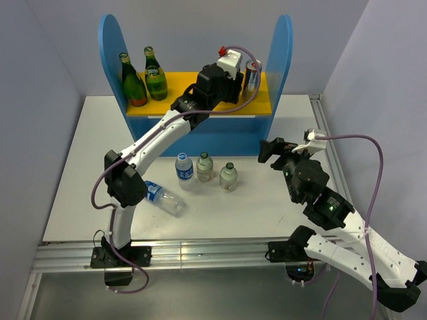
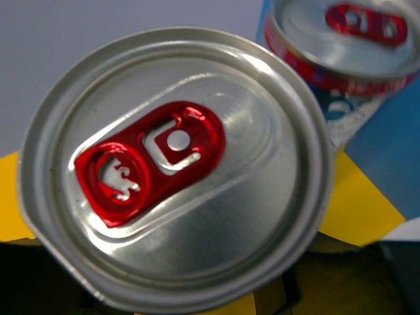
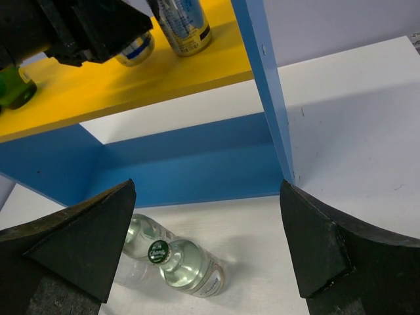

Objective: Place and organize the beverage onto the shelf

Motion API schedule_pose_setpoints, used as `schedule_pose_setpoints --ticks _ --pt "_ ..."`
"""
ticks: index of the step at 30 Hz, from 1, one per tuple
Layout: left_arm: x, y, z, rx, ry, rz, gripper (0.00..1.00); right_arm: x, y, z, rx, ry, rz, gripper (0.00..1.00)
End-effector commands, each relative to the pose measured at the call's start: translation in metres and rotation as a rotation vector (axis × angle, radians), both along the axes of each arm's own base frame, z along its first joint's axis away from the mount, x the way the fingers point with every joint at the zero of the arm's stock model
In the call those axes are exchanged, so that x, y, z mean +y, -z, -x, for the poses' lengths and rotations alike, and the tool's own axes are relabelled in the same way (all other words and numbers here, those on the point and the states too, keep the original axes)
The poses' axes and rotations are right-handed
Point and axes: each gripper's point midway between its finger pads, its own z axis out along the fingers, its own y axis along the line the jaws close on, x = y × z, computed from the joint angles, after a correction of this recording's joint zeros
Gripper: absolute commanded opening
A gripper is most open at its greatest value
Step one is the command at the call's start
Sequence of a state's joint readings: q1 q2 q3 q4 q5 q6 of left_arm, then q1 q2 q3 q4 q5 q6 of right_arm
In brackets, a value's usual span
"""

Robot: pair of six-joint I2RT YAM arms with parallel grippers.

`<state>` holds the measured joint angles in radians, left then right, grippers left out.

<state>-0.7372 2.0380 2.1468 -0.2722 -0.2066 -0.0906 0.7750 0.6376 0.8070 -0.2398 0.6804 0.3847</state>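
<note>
The shelf (image 1: 200,103) stands at the back, with blue side panels and a yellow board (image 3: 131,82). My left gripper (image 1: 227,73) reaches over the board's right part and is shut on a silver can with a red tab (image 2: 177,170), which it holds just above the board (image 3: 134,49). A second can (image 1: 252,77) stands just to its right. Two green glass bottles (image 1: 143,80) stand on the board's left end. My right gripper (image 1: 287,150) hovers open over the table, right of three small upright bottles (image 1: 205,167); one green-capped bottle (image 3: 187,266) shows between its fingers, well below them.
A clear plastic water bottle with a blue label (image 1: 163,198) lies on its side near the left arm's base. The shelf's blue right panel (image 3: 266,98) rises just ahead of the right gripper. White table surface (image 1: 300,113) extends right of the shelf.
</note>
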Motion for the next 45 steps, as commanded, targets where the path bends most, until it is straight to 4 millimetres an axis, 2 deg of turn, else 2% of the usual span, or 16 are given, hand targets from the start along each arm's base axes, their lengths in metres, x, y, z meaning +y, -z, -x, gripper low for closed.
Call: schedule_pose_setpoints --ticks 1,8,11,12,15,18,23,27,31,33,34,37,38,40,41,45 --pt "-0.016 -0.054 0.013 -0.112 0.097 0.130 0.00 -0.003 0.003 0.000 -0.003 0.019 0.006 0.97" --pt "-0.019 -0.036 0.016 -0.084 0.108 0.116 0.03 -0.002 0.005 -0.001 -0.002 0.019 0.008 0.97" --pt "-0.017 -0.027 0.017 -0.079 0.108 0.098 0.29 -0.001 0.004 -0.002 -0.003 0.017 0.006 0.97" --pt "-0.016 -0.024 0.016 -0.077 0.102 0.092 0.52 0.000 0.005 -0.002 -0.002 0.014 0.007 0.97" --pt "-0.013 -0.021 0.016 -0.072 0.087 0.085 0.73 -0.002 0.006 -0.002 0.002 0.022 0.011 0.97" --pt "-0.008 -0.021 0.019 -0.073 0.076 0.087 0.85 -0.002 0.005 -0.002 -0.001 0.022 0.007 0.97" --pt "0.007 -0.012 0.028 -0.063 0.039 0.074 0.91 -0.001 0.009 -0.002 0.006 0.021 0.009 0.97" --pt "0.026 -0.033 0.051 -0.090 0.013 0.103 0.92 0.000 0.011 -0.002 0.007 0.015 0.010 0.97" --pt "0.040 -0.049 0.086 -0.082 -0.063 0.124 0.92 0.001 0.015 -0.003 0.012 0.017 0.008 0.97" --pt "0.065 -0.061 0.103 -0.079 -0.193 0.141 0.91 0.003 0.016 -0.003 0.012 0.011 0.008 0.97" --pt "0.060 -0.066 0.122 -0.076 -0.197 0.151 0.91 0.002 0.016 -0.003 0.012 0.012 0.008 0.97" --pt "0.085 -0.071 0.163 -0.006 -0.328 0.223 0.89 0.002 0.018 -0.003 0.017 0.011 0.009 0.97" --pt "0.097 -0.074 0.176 0.057 -0.381 0.345 0.88 0.002 0.017 -0.002 0.013 0.008 0.005 0.97" --pt "0.122 -0.039 0.194 0.163 -0.475 0.311 0.85 0.003 0.017 -0.001 0.012 0.002 0.001 0.97" --pt "0.132 -0.023 0.201 0.229 -0.535 0.405 0.85 0.004 0.018 0.000 0.010 -0.009 -0.001 0.97" --pt "0.175 0.055 0.221 0.368 -0.754 0.359 0.92 0.007 0.021 0.000 0.008 -0.028 -0.012 0.97"
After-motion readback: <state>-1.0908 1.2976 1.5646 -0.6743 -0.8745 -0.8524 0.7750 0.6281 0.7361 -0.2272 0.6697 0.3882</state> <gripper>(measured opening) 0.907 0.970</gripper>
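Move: The left hand holds the can just over the yellow shelf; its standing spot is about 2 cm to the right, 1 cm back and roughly 8 cm below. The can already standing there is some 8 cm to the right and 1 cm ahead; the nearer green bottle is about 25 cm to the left, level ahead. The upright water bottle stands 20 cm back, 13 cm left, far below. From the right hand, the spot lies about 21 cm ahead, 9 cm left and 4 cm lower. The left hand sets its held can down on the shelf beside the standing can, easing about 2 cm down and as much to the right, then opens its fingers and lets go. It dips slightly more, then swings quickly back about 20 cm and left 15 cm, rising off the shelf before starting to sink, with the wrist rolling right side down and turning counter-clockwise some 25 degrees. The open right hand sinks slowly, under 3 cm. ##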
